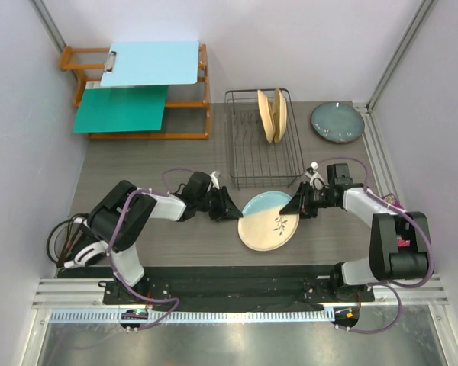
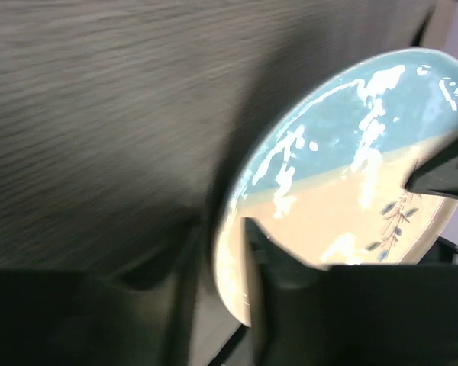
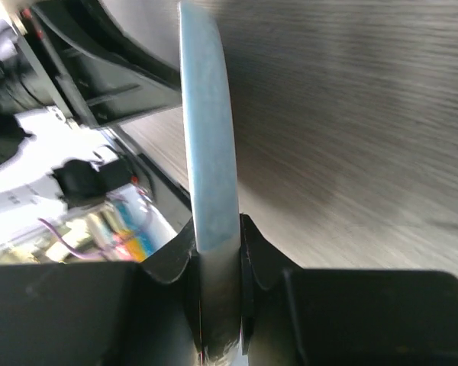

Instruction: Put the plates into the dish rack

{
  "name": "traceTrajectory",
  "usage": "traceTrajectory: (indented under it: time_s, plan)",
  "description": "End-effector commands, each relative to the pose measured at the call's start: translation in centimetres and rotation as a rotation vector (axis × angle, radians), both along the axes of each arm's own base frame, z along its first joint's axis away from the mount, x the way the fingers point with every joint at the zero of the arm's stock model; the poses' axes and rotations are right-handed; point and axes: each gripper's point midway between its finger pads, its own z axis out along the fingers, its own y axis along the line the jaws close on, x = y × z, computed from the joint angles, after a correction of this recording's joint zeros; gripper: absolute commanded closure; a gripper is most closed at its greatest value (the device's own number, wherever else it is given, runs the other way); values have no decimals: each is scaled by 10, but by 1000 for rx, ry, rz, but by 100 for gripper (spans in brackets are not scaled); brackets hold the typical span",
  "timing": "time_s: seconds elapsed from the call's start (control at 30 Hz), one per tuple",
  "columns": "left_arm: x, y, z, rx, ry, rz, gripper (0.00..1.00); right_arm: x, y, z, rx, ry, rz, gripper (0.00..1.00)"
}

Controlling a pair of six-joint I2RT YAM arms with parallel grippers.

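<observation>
The cream plate (image 1: 269,221) with a light-blue band and a sprig lies between my two grippers at the table's middle. My right gripper (image 1: 294,206) is shut on its right rim; the right wrist view shows both pads pressed on the blue edge (image 3: 206,137) at the right gripper (image 3: 217,229). My left gripper (image 1: 235,211) straddles the left rim (image 2: 229,252) with a small gap, so the left gripper (image 2: 217,244) is open. Two tan-orange plates (image 1: 272,116) stand upright in the black wire dish rack (image 1: 244,164). A dark teal plate (image 1: 337,122) lies flat to the right of the rack.
An orange wooden rack (image 1: 191,114) with a light-blue clipboard (image 1: 151,63) and a green one (image 1: 120,109) stands at the back left. Cables (image 1: 61,236) hang by the left arm's base. Grey walls close in both sides.
</observation>
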Motion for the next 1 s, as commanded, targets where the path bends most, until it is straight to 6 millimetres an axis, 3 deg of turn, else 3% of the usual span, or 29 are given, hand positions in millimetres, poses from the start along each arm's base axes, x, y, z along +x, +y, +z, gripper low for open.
traceTrajectory:
  time_s: [0.0, 0.07, 0.2, 0.23, 0.27, 0.3, 0.37, 0.4, 0.47, 0.5, 0.57, 0.6, 0.63, 0.67, 0.7, 0.73, 0.77, 0.8, 0.83, 0.87, 0.9, 0.93, 0.97]
  plan:
    - [10, 39, -21, 191, -33, 12, 60, -7, -9, 30, -92, -123, 109, 99]
    - [11, 50, -13, 229, -73, -39, 56, -8, -10, 56, -95, -164, 131, 99]
    - [17, 79, 29, 260, -103, -97, 52, -19, -14, 107, -130, -294, 244, 99]
    - [17, 84, 37, 269, -116, -105, 51, -9, -13, 135, -136, -382, 258, 99]
    - [18, 89, 43, 276, -132, -111, 51, -7, -9, 150, -144, -429, 280, 99]
    - [14, 93, 49, 295, -161, -144, 50, 6, -7, 180, -156, -520, 278, 99]
    - [17, 97, 68, 295, -248, -143, 50, 23, -2, 210, -171, -601, 258, 99]
    - [20, 97, 74, 299, -287, -141, 50, 49, 1, 234, -210, -686, 211, 99]
    - [27, 100, 89, 311, -347, -120, 49, 74, 7, 257, -212, -712, 120, 99]
    - [32, 99, 98, 310, -376, -118, 49, 94, 14, 280, -250, -812, 73, 99]
    - [39, 101, 111, 323, -436, -124, 49, 122, 25, 285, -296, -849, 36, 99]
    - [43, 101, 120, 325, -473, -127, 49, 138, 31, 306, -355, -930, -20, 99]
    - [45, 103, 124, 343, -510, -138, 50, 158, 38, 296, -403, -917, -38, 99]
    - [49, 107, 133, 361, -548, -125, 49, 169, 41, 300, -433, -934, -65, 99]
    - [49, 109, 136, 371, -565, -126, 49, 182, 46, 320, -444, -983, -111, 99]
    - [49, 112, 137, 387, -589, -135, 49, 203, 49, 309, -529, -964, -172, 99]
    - [48, 116, 142, 396, -610, -122, 49, 212, 54, 311, -536, -964, -199, 99]
    - [47, 117, 142, 399, -615, -119, 49, 223, 50, 331, -563, -999, -278, 99]
    - [45, 119, 143, 398, -624, -114, 49, 231, 48, 336, -613, -1005, -352, 99]
    - [42, 123, 138, 396, -617, -104, 49, 244, 50, 326, -655, -991, -379, 99]
    - [40, 125, 143, 388, -633, -89, 49, 250, 49, 341, -664, -1023, -435, 99]
    - [38, 127, 142, 382, -628, -80, 48, 257, 39, 343, -724, -1023, -515, 99]
    - [34, 130, 136, 377, -613, -75, 48, 260, 45, 344, -738, -1032, -536, 99]
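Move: Ahead of the right hand, which already pinches the tilted plate at its right rim, the free slots of the dish rack lie about 24 cm out, 10 cm left and some 4 cm higher. The two racked plates stand 25 cm ahead and 5 cm left, at that same height; the dark plate is 26 cm ahead and 14 cm right, on the table. From the left hand, beside the held plate's left rim, those slots are 25 cm ahead, 4 cm right and 9 cm up. Lifting the plate out of the middle, the right hand climbs some 27 cm, then sweeps about 23 cm forward and roughly 10 cm left over the rack, sinking a little at the end; its fingers keep their pinch and swing from pointing left to pointing forward and down. The left hand opens wider and backs off from the rim, about 11 cm left, then 14 cm up. ##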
